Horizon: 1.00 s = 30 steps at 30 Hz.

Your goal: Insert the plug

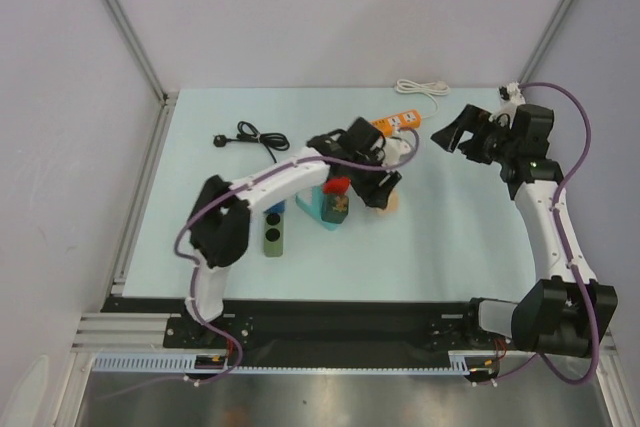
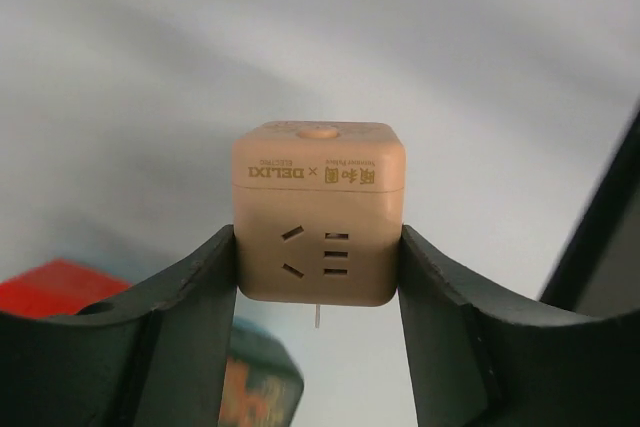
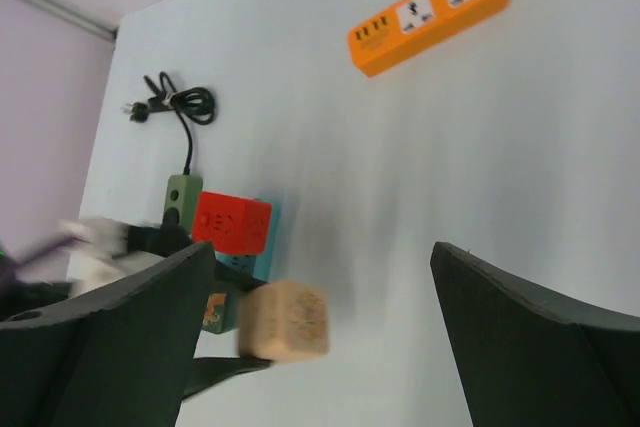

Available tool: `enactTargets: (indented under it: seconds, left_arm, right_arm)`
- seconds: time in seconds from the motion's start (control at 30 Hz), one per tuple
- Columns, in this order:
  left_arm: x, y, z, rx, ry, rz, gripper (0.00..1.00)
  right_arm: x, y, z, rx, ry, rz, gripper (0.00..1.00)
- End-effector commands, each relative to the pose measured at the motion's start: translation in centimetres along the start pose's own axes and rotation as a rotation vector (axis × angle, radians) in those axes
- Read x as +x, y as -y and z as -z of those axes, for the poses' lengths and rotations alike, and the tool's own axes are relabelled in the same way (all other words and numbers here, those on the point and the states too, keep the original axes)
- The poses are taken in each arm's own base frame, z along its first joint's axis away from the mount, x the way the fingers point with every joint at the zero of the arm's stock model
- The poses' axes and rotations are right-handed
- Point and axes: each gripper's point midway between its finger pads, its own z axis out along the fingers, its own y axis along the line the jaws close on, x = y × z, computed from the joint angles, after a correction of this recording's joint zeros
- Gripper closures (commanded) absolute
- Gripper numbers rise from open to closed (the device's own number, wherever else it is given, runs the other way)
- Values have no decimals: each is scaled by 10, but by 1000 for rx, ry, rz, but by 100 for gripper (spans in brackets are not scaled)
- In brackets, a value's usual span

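Note:
The plug (image 1: 220, 140) is small and black and lies at the back left of the table on its looped black cord (image 1: 252, 134); the right wrist view also shows the plug (image 3: 135, 110). My left gripper (image 1: 378, 185) is shut on a tan socket cube (image 2: 318, 212), a finger pressed on each side and the slotted face toward the camera. The tan socket cube (image 1: 386, 204) is held above mid-table, far from the plug. My right gripper (image 1: 452, 135) hovers open at the right, and in its own view the right gripper (image 3: 320, 277) holds nothing.
An orange power strip (image 1: 397, 124) with a white cord (image 1: 422, 87) lies at the back. Left of the cube stand a red cube (image 1: 337, 186) on a teal block (image 1: 322, 207) and a green socket strip (image 1: 272, 229).

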Motion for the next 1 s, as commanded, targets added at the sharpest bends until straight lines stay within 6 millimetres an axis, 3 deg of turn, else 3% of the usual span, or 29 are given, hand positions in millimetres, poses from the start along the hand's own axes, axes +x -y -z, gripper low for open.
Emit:
enactTargets:
  seconds: [0.0, 0.1, 0.23, 0.27, 0.47, 0.6, 0.67, 0.8, 0.97]
  left_arm:
    - [-63, 27, 119, 126, 297, -42, 100]
    - [-61, 38, 164, 219, 372, -10, 100]
    - [-58, 52, 194, 248, 410, -12, 100]
    - [-57, 56, 198, 257, 415, -20, 100]
    - [-51, 81, 220, 347, 447, -76, 99]
    - [-42, 80, 219, 329, 439, -84, 100]
    - [-38, 81, 217, 335, 436, -103, 100]
    - [-35, 81, 214, 343, 428, -105, 100]
    - [-41, 80, 215, 346, 439, -112, 100]
  right_arm:
    - [-17, -52, 12, -261, 44, 228, 4]
    - [3, -82, 22, -450, 9, 346, 3]
    - [41, -137, 42, -762, -89, 452, 0]
    - [56, -155, 45, -820, -123, 487, 0]
    - [90, -196, 53, -953, -220, 601, 0]
    - [109, -202, 55, -960, -298, 634, 0]
    - [116, -193, 54, -914, -335, 650, 0]
    - [101, -175, 49, -787, -306, 657, 0]
    - [76, -181, 66, -798, -221, 634, 0]
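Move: The left hand already holds the tan plug just clear of the table; the right gripper's open fingers are some 8 cm farther out, 16 to its right and 15 higher. The dark green plug stands about 11 cm left of the left hand, level with it and 3 lower, the red plug 5 cm beyond that. From the right hand, the tan plug lies about 8 cm back, 16 left and 16 below; the orange strip about 14 ahead, 12 left, 21 below. Up fast, the left hand lifts the gripped tan plug about 20 cm, sinks a little, and draws it some 8 cm left and back, fingers swinging up to point more rightward. Leftward and back, the open right hand sweeps in some 17 cm, turning nearly 60 degrees counter-clockwise to face the plug, then eases slightly back, not touching it. ##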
